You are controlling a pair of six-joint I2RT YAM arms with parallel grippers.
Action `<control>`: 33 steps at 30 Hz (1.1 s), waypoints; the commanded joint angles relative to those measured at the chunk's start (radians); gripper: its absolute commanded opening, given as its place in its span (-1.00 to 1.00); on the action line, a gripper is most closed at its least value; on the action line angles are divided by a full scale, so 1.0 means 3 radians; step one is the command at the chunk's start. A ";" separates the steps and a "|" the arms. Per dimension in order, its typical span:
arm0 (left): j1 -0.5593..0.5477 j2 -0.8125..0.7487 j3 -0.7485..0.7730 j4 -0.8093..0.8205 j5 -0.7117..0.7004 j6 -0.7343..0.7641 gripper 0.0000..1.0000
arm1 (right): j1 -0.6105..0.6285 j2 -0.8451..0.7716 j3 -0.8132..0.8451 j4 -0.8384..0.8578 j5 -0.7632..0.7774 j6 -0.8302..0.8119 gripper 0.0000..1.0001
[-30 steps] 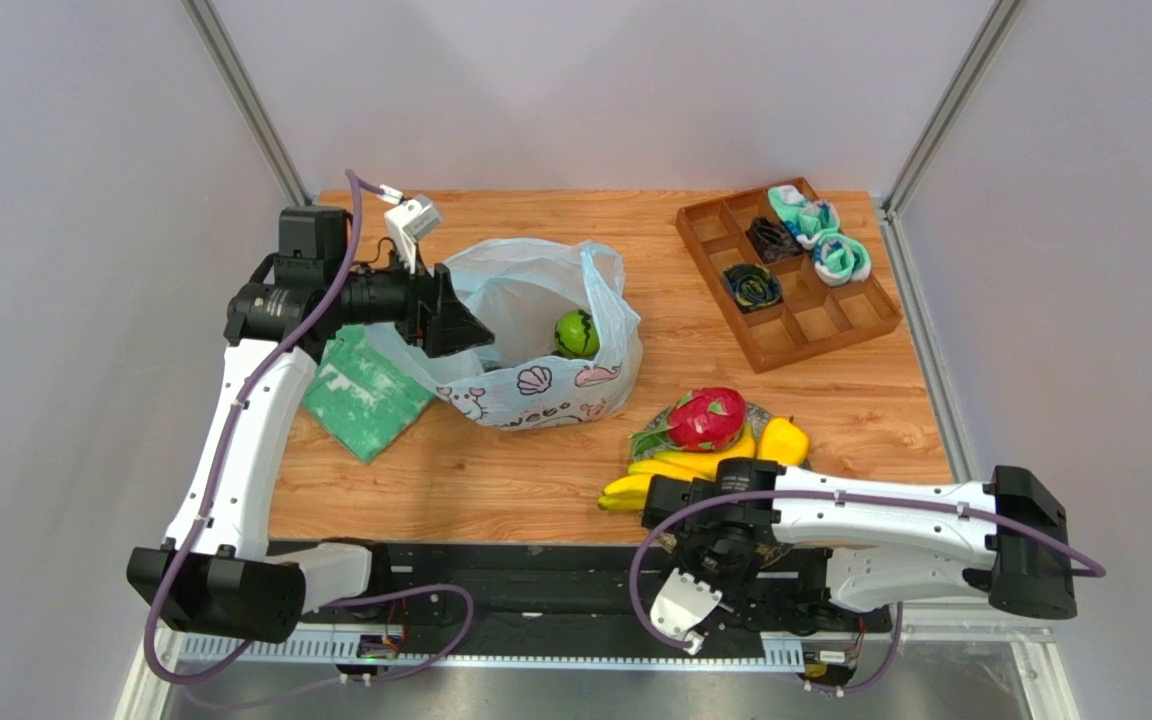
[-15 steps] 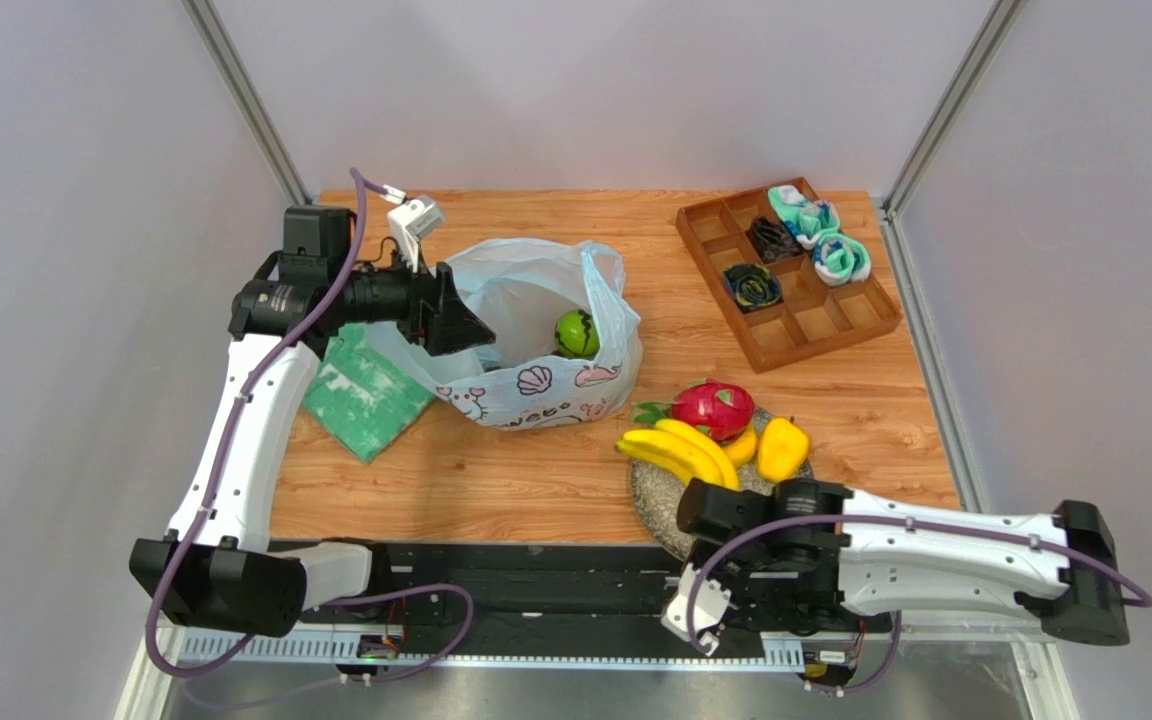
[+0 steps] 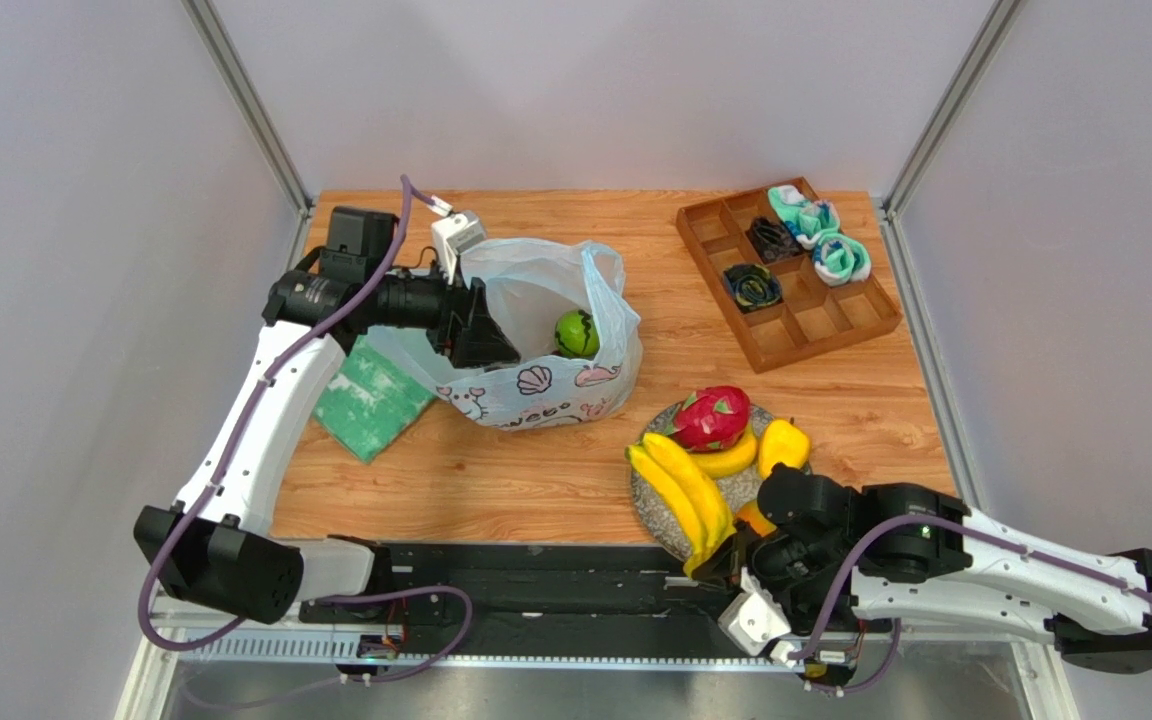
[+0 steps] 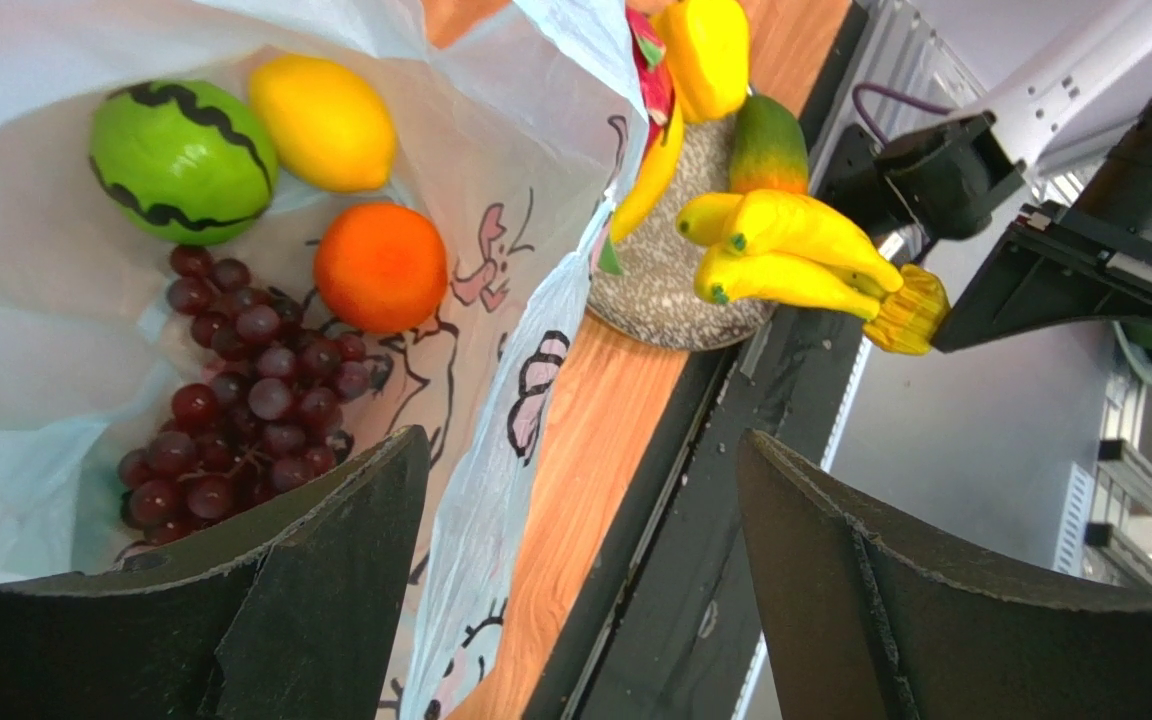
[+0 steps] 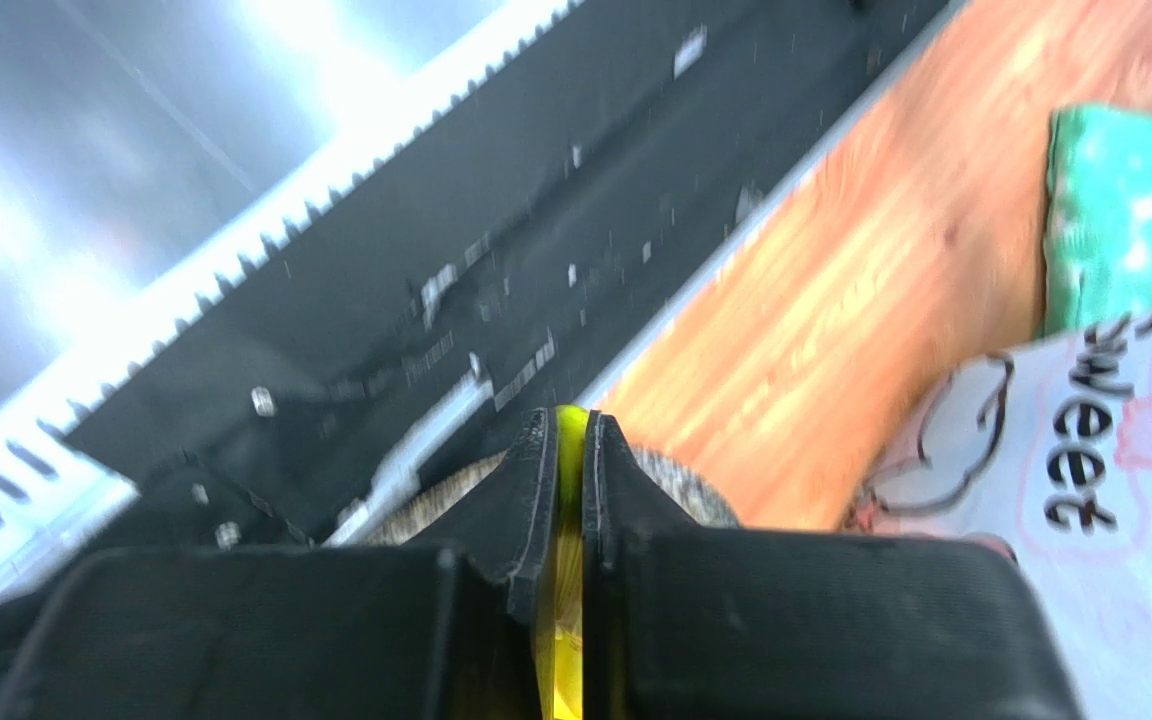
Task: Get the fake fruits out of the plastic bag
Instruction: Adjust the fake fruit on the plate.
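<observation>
The plastic bag (image 3: 537, 383) lies open at mid-table. My left gripper (image 4: 582, 443) is open and hovers over the left side of the bag's open mouth. Inside the bag I see a green striped fruit (image 4: 184, 158), a lemon (image 4: 324, 120), an orange (image 4: 379, 267) and dark grapes (image 4: 237, 390). On a grey plate (image 3: 654, 507) sit bananas (image 3: 680, 492), a dragon fruit (image 3: 711, 417) and a yellow fruit (image 3: 784, 446). My right gripper (image 3: 710, 558) is at the plate's near edge. In the right wrist view it (image 5: 570, 428) is shut with the bananas' yellow stem between its fingers.
A wooden divided tray (image 3: 823, 323) holding rolled socks stands at the back right. A green patterned cloth (image 3: 369, 398) lies left of the bag, under my left arm. The black base rail (image 3: 537, 578) runs along the table's near edge.
My right arm has risen and its jaws have closed. The bananas have turned so that their stem points at it. My left gripper has shifted slightly right at the bag.
</observation>
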 commanded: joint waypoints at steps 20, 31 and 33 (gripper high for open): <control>-0.0087 0.0230 -0.0184 -0.0084 -0.0143 0.0267 0.64 | -0.0385 -0.0102 -0.0553 0.0860 -0.0773 0.0654 -0.68; -0.0087 0.0134 -0.0194 -0.0008 -0.0051 0.0227 0.64 | -0.0421 -0.0056 -0.0108 0.0032 -0.0054 0.0480 -0.04; -0.0087 0.0093 -0.0225 0.0023 -0.0035 0.0216 0.64 | -0.0421 -0.0035 -0.0016 0.0011 0.0177 0.0627 -0.06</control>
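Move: My right hand still pinches the banana bunch by its stem; the plate's middle lies some 17 cm ahead, 2 cm to its right and 13 cm below. On it the mango is about 12 cm ahead and 7 cm right, the dragon fruit 27 cm ahead and 1 cm right. From my empty left hand the bag's near rim is roughly 3 cm ahead, 4 cm right, 12 cm down; inside, the orange sits 7 cm ahead, 9 cm right, 24 cm down. With the bunch in its grip, my right hand eases back and left a couple of centimetres, then sinks about 3 cm to lay the bananas on the plate. There I open my fingers to roughly half and start forward and back to the right, around the stem. My wide-open left hand sinks some 4.5 cm towards the bag's near rim and stops. ##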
